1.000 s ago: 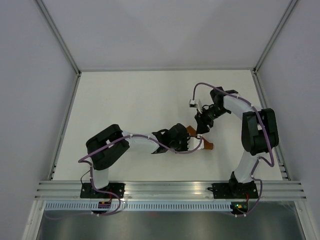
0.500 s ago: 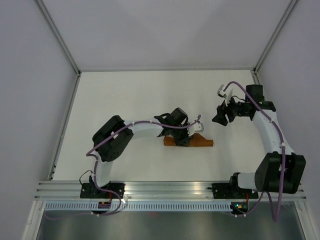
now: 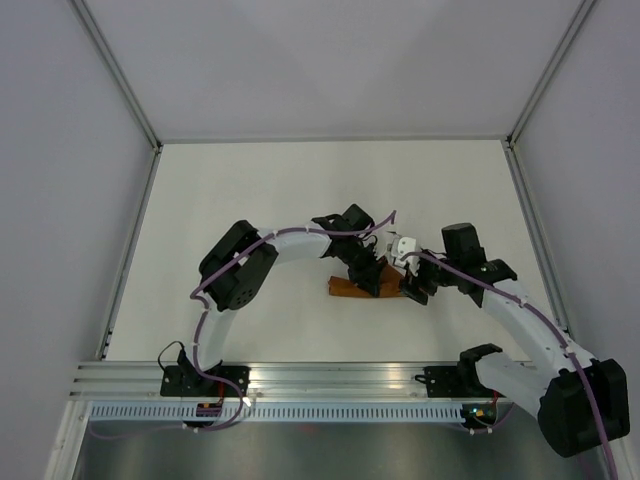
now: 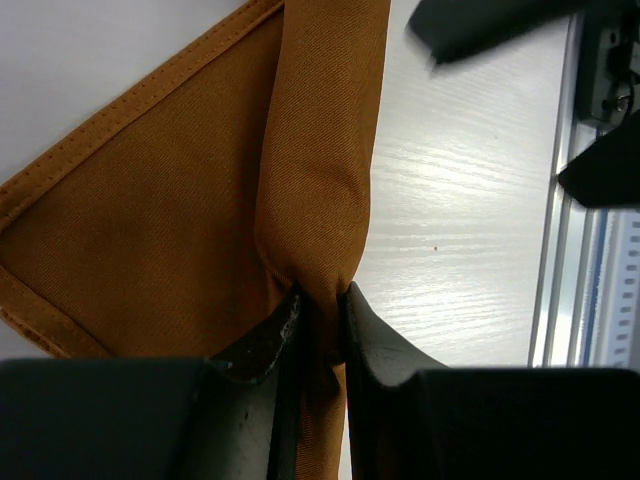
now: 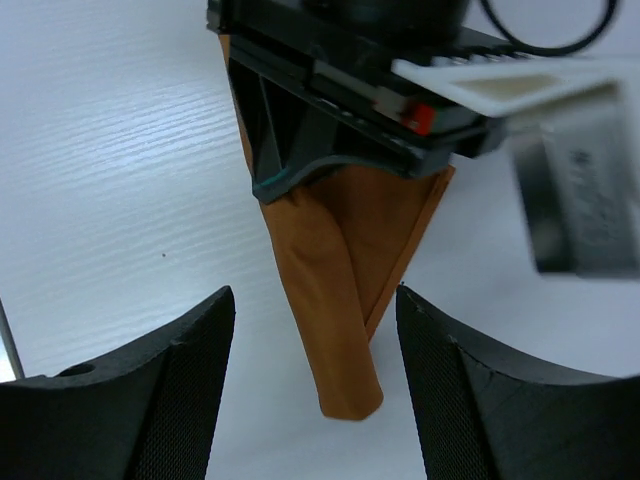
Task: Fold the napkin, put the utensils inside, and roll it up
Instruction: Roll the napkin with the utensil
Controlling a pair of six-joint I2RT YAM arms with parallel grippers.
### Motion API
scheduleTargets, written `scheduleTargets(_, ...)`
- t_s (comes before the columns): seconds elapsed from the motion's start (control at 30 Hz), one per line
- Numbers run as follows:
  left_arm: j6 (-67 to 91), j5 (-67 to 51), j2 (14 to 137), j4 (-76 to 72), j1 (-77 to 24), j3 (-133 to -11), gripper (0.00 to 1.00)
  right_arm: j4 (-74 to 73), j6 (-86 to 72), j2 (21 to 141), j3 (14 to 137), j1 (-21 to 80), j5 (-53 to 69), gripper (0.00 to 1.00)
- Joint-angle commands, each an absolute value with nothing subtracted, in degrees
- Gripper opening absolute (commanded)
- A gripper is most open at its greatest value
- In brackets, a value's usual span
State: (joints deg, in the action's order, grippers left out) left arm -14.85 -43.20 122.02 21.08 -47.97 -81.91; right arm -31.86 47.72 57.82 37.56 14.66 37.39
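Observation:
The rust-orange napkin (image 3: 343, 290) lies as a narrow roll on the white table, with a flat corner flap (image 4: 150, 220) still spread beside the roll (image 4: 322, 140). My left gripper (image 3: 368, 278) is shut on the roll near its middle, and cloth is pinched between its jaws (image 4: 322, 300). My right gripper (image 3: 412, 290) stands open at the roll's right end. Its two fingers straddle the rounded tip (image 5: 335, 370) without touching it (image 5: 313, 300). The utensils are hidden from every view.
An aluminium rail (image 3: 340, 378) runs along the table's near edge, close to the roll, and shows in the left wrist view as a rail (image 4: 565, 250). Grey enclosure walls (image 3: 60, 200) bound the table on the left, right and back.
My right arm has swung from the back right down to the roll's right end, with its jaws opening wider. The left gripper has kept its hold on the napkin and shifted a little.

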Motion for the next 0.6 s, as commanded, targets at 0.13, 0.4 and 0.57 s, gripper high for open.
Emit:
scheduleTargets(0.13,-12.1,-43.1,127.7,30.7,-47.3,-82.0,0.22,-14.0,47.5,62.1,29.4,28.2,20.9,0.71)
scheduleTargets(0.4,-11.0,-43.2,129.9,31.9,-46.9,-83.8,0.23,-7.3,46.3,68.6,27.4,35.4,15.3,0.70)
scheduleTargets(0.57,-10.9,-43.4,130.2,32.3,-46.8,-84.4,0.23,-4.0,46.1,70.4,26.9,35.9,13.8,0.69)
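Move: The right hand hangs open above the napkin roll's right part, which lies about 5 cm to its left, level ahead, and roughly 9 cm below. The napkin's unrolled flap lies some 5 cm farther out than this part of the roll. From the left hand, which already pinches the middle of the roll, that right part is about 4 cm to the right, level ahead and at much the same height. Right hand, fingers open, sinks some 8 cm and left about 4 cm over the roll; left keeps its pinch. ##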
